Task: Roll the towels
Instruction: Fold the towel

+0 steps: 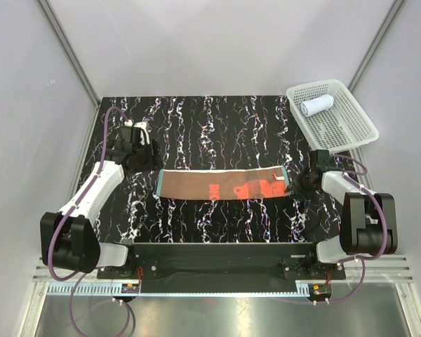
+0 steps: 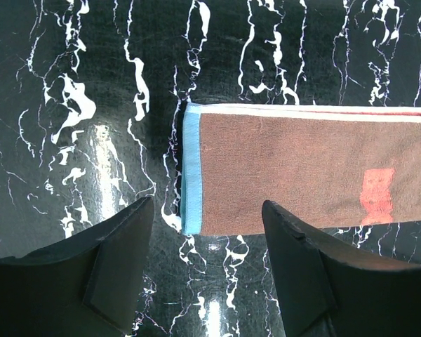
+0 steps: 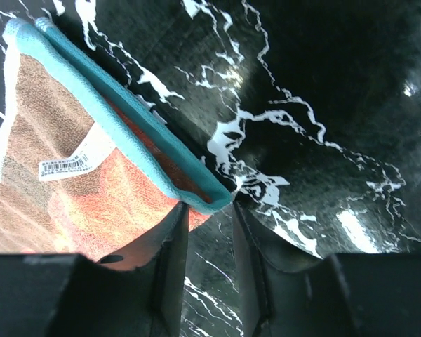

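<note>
The orange-red towel (image 1: 217, 186) lies as a long folded strip across the table, brown side up with teal edging at both ends. In the right wrist view its teal edge (image 3: 126, 123) curls up off the table. My right gripper (image 3: 210, 210) (image 1: 299, 184) is at the near corner of that edge, jaws narrowed to either side of it with table showing between them. My left gripper (image 2: 207, 205) (image 1: 147, 161) hangs open over the table just short of the towel's left end (image 2: 191, 168), touching nothing. The white towel (image 1: 316, 106) lies rolled in the basket.
The white mesh basket (image 1: 351, 130) stands at the back right corner, overhanging the table edge, close behind the right arm. The dark marbled table (image 1: 210, 126) is walled in by white panels on three sides.
</note>
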{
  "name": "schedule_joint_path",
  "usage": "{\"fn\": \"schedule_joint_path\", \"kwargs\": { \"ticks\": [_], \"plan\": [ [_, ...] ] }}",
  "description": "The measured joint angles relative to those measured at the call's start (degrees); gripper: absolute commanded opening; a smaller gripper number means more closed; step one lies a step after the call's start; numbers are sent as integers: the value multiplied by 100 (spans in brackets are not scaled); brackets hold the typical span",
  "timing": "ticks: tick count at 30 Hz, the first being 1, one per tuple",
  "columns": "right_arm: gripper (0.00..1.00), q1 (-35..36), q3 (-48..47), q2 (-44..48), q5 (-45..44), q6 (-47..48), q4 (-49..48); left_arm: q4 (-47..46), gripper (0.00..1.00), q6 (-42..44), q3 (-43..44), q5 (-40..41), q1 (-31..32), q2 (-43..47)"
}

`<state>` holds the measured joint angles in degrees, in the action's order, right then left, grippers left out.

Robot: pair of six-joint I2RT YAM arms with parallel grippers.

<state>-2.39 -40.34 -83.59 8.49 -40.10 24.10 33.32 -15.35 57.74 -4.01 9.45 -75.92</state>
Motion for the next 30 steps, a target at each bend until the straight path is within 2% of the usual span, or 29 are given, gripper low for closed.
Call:
{"fn": "schedule_joint_path", "kwargs": {
  "ticks": [4,7,8,13,18,22,26,30],
  "plan": [
    [29,-2,-22,-66,17,13,-94,0,68,24,0,-2,15,-9],
    [19,-2,-24,-111,17,28,-151,0,68,37,0,0,20,-31],
    [12,-2,-26,-136,24,35,-173,2,68,37,0,-2,20,-33],
    [1,-9,-46,-195,68,68,-225,2,68,39,0,-2,20,-33],
    [0,-9,-85,-179,9,129,-125,2,68,37,0,-4,33,-33],
    [0,-9,-267,98,-254,262,389,42,68,35,0,-44,96,-17],
    [0,44,-726,568,-382,367,868,118,68,35,-39,-72,122,173],
    [0,531,-1508,741,-575,382,1235,98,68,37,-289,-7,125,588]
  ]
}}
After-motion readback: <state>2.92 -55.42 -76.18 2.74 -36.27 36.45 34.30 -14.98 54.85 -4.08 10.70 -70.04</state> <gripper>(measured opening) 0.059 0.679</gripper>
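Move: The towel's near right corner sits right at the right gripper's open fingertips, barely 1 cm ahead and 1 cm lower. From that gripper the towel's far right corner is about 9 cm ahead and 2 cm left, and the towel's middle about 22 cm left and 3 cm ahead. The white basket stands some 27 cm ahead and 15 cm right. From the left gripper, the near right corner lies roughly 41 cm right, 2 cm back and 12 cm below. Nudge the right gripper about 1 cm forward, low along the table, while its fingers close and pinch the towel's near right corner. Then, fingers shut, lift it quickly by some 10 cm, easing a few centimetres forward and letting the fingers swing about 10 degrees outward. Late on, draw the open, empty left gripper back about 2 cm and slightly up. ##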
